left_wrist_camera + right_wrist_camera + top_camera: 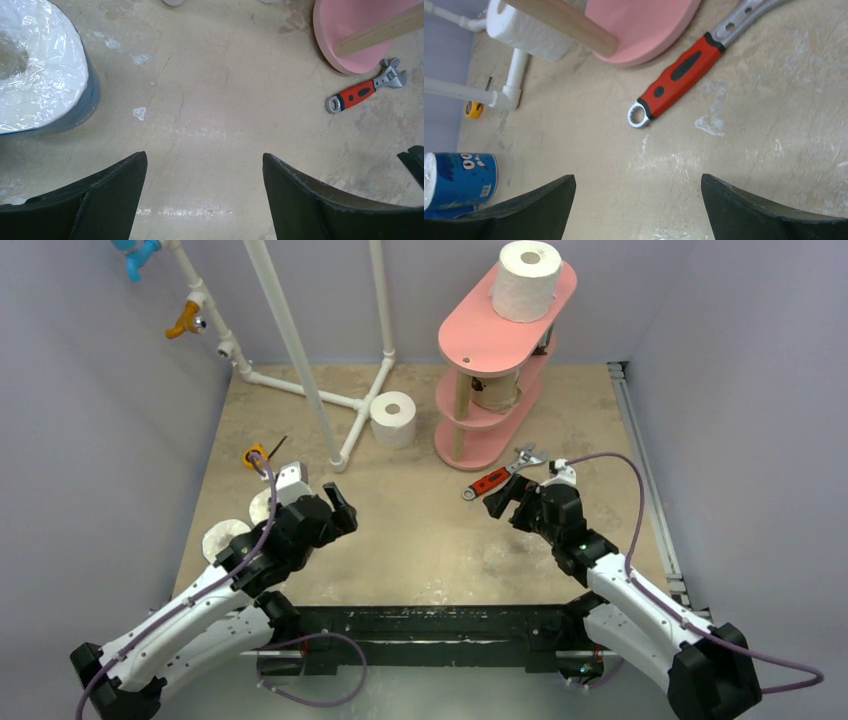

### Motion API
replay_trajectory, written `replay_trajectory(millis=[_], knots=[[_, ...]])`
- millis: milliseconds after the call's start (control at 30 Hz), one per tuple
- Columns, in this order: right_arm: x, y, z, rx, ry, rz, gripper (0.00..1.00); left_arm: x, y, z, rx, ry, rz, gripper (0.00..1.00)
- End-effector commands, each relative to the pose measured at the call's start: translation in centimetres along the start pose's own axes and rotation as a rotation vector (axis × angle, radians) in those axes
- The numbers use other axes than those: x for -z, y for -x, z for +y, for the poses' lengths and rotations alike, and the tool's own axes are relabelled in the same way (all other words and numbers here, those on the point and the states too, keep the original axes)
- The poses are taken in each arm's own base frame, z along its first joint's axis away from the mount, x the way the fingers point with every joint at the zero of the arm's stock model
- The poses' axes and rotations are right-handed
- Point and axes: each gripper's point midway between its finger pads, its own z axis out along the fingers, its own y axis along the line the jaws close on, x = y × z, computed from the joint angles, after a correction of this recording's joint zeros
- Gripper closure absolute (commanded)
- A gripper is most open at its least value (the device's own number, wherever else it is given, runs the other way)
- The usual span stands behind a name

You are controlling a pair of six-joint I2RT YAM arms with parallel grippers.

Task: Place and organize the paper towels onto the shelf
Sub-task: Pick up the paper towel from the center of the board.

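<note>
The pink shelf (475,340) stands at the back right. One white paper towel roll (527,280) sits on its top board and a tan roll (493,390) on the middle board. Another white roll (393,420) stands on the table by the pipe frame. Two rolls (225,537) show partly behind my left arm. The left wrist view has a blue-wrapped roll (40,75) at its left. My left gripper (343,508) (205,165) is open over bare table. My right gripper (507,505) (639,182) is open and holds nothing, just short of the wrench.
A red-handled wrench (497,475) (679,75) lies in front of the shelf's bottom board (644,25). A white pipe frame (300,360) stands at the back left. A yellow tape measure (255,454) lies near my left arm.
</note>
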Motion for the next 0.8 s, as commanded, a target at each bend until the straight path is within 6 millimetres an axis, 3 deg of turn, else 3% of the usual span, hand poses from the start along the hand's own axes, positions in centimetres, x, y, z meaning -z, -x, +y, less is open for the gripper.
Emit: replay_trajectory(millis=[0, 167, 467, 767], knots=[[-0.5, -1.6, 1.2, -0.073, 0.105, 0.025, 0.01, -0.4, 0.8, -1.8, 0.065, -0.032, 0.058, 0.16], [-0.4, -2.3, 1.4, 0.022, 0.154, 0.051, 0.01, 0.4, 2.2, 0.3, 0.089, 0.055, 0.003, 0.16], [0.7, -3.0, 3.1, 0.070, 0.272, 0.080, 0.02, 4.4, 5.5, 7.3, 0.162, 0.370, -0.095, 0.13], [0.4, -3.5, 3.3, 0.087, 0.276, 0.125, 0.02, 3.6, 4.7, 10.7, 0.468, 0.575, 0.008, 0.13]])
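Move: The nearer blue-wrapped paper towel stands about 16 cm to the left gripper's left and 4 cm ahead, its middle roughly 12 cm lower. The second blue paper towel is some 8 cm farther left and 7 cm nearer the base than the first. From the left gripper, the foot of the upright pipe lies about 16 cm ahead and 5 cm left, down on the table. For the right gripper, the nearer blue paper towel is about 44 cm left, 2 cm ahead and 8 cm down. Swing the open left gripper about 12 cm left towards the nearer blue paper towel, arching a few centimetres up before easing down again, while turning it some 35 degrees counter-clockwise and tipping the fingers slightly further down. With the right gripper, open and empty, dip, recover partly, and drift a little left and back, turning slightly counter-clockwise. ##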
